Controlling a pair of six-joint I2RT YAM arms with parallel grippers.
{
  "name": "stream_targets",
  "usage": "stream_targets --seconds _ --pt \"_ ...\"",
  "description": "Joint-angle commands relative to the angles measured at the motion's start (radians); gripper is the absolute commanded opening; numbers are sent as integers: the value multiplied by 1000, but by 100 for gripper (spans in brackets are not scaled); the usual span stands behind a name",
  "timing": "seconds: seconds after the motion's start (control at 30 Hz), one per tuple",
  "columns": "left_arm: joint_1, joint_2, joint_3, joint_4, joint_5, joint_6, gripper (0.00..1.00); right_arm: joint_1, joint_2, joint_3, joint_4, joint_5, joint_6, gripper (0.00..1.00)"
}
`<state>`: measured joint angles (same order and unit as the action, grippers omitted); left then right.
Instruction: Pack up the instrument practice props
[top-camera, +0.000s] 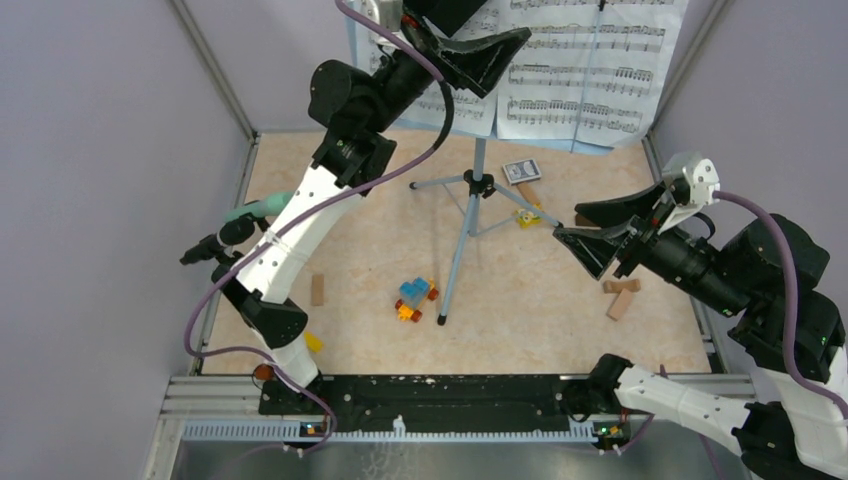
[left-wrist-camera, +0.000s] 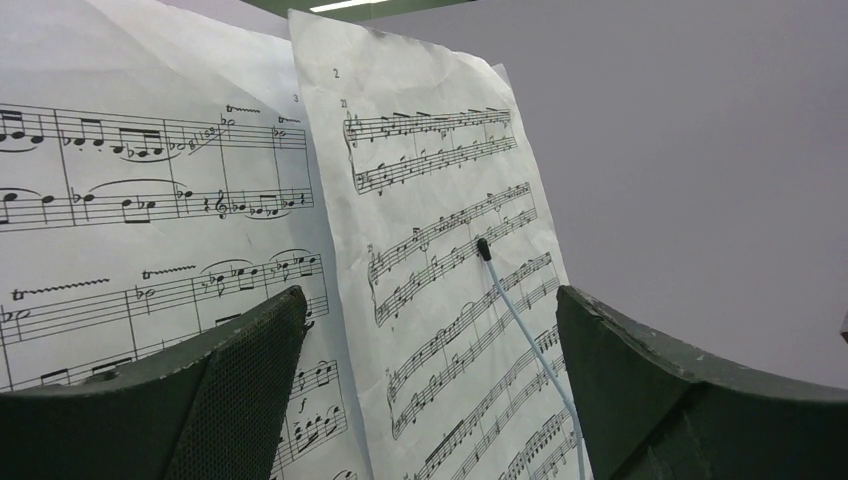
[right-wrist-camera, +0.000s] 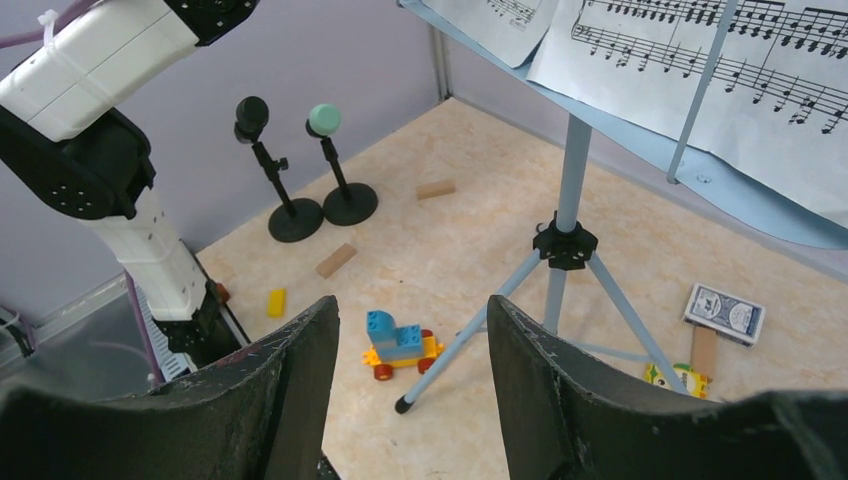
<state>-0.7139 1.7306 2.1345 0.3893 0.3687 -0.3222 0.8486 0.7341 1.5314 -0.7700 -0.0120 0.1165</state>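
Note:
The sheet-music pages (top-camera: 575, 75) lean on the pale-blue music desk (right-wrist-camera: 765, 218) at the back, on its pale-blue tripod pole (top-camera: 478, 165). My left gripper (top-camera: 495, 65) is raised in front of the left pages and stands open. In its wrist view, a page (left-wrist-camera: 440, 280) and a thin retainer wire (left-wrist-camera: 520, 320) show between the fingers of the left gripper (left-wrist-camera: 430, 300), apart from them. My right gripper (top-camera: 568, 222) hovers open and empty to the right of the tripod. A black microphone (right-wrist-camera: 252, 115) and a mint-green microphone (right-wrist-camera: 324, 120) stand in round-based holders (right-wrist-camera: 296, 220) by the left wall.
A toy brick car (top-camera: 415, 297) sits beside the tripod's front leg (right-wrist-camera: 450, 360). Tan wooden blocks (top-camera: 318, 290) (top-camera: 620, 295) lie left and right. A card deck (top-camera: 521, 170), a small yellow-green toy (top-camera: 527, 217) and a yellow brick (top-camera: 314, 342) are on the floor. Grey walls enclose three sides.

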Motion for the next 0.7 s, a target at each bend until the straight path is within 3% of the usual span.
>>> stream_targets --seconds 0.0,0.3,0.6,0.67 --pt "4 21 53 24 52 -31 98 9 -2 2 25 -18 12 56" --pt "5 46 71 25 155 -55 98 9 13 3 23 -29 6 56" --pt "5 27 43 42 234 -75 76 9 16 1 33 -9 6 56" --pt "5 18 19 49 241 -86 75 9 16 6 37 8 3 56"
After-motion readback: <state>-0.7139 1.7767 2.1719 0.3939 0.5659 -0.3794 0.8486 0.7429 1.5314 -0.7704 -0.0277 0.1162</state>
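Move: The page rod across the right sheet is the thing I go for. Its middle is about 8 cm to my left hand's right and some 3 cm back, at nearly the same height. The right sheet lies just behind the rod, its middle about 9 cm to the right and straight ahead by nothing. The left sheet's middle is some 9 cm left and 5 cm ahead. From my right hand the rod is about 24 cm ahead, 5 cm left and 18 cm up. My left hand swings its fingers clockwise by some 10 degrees while easing right, back and down, about 3.5 cm in all, across the front of the music towards the page rod on the right sheet. Halfway through I begin to close the wide-open fingers, narrowing them by roughly a quarter; they are still well apart, and I can't see that they touch rod or paper. ##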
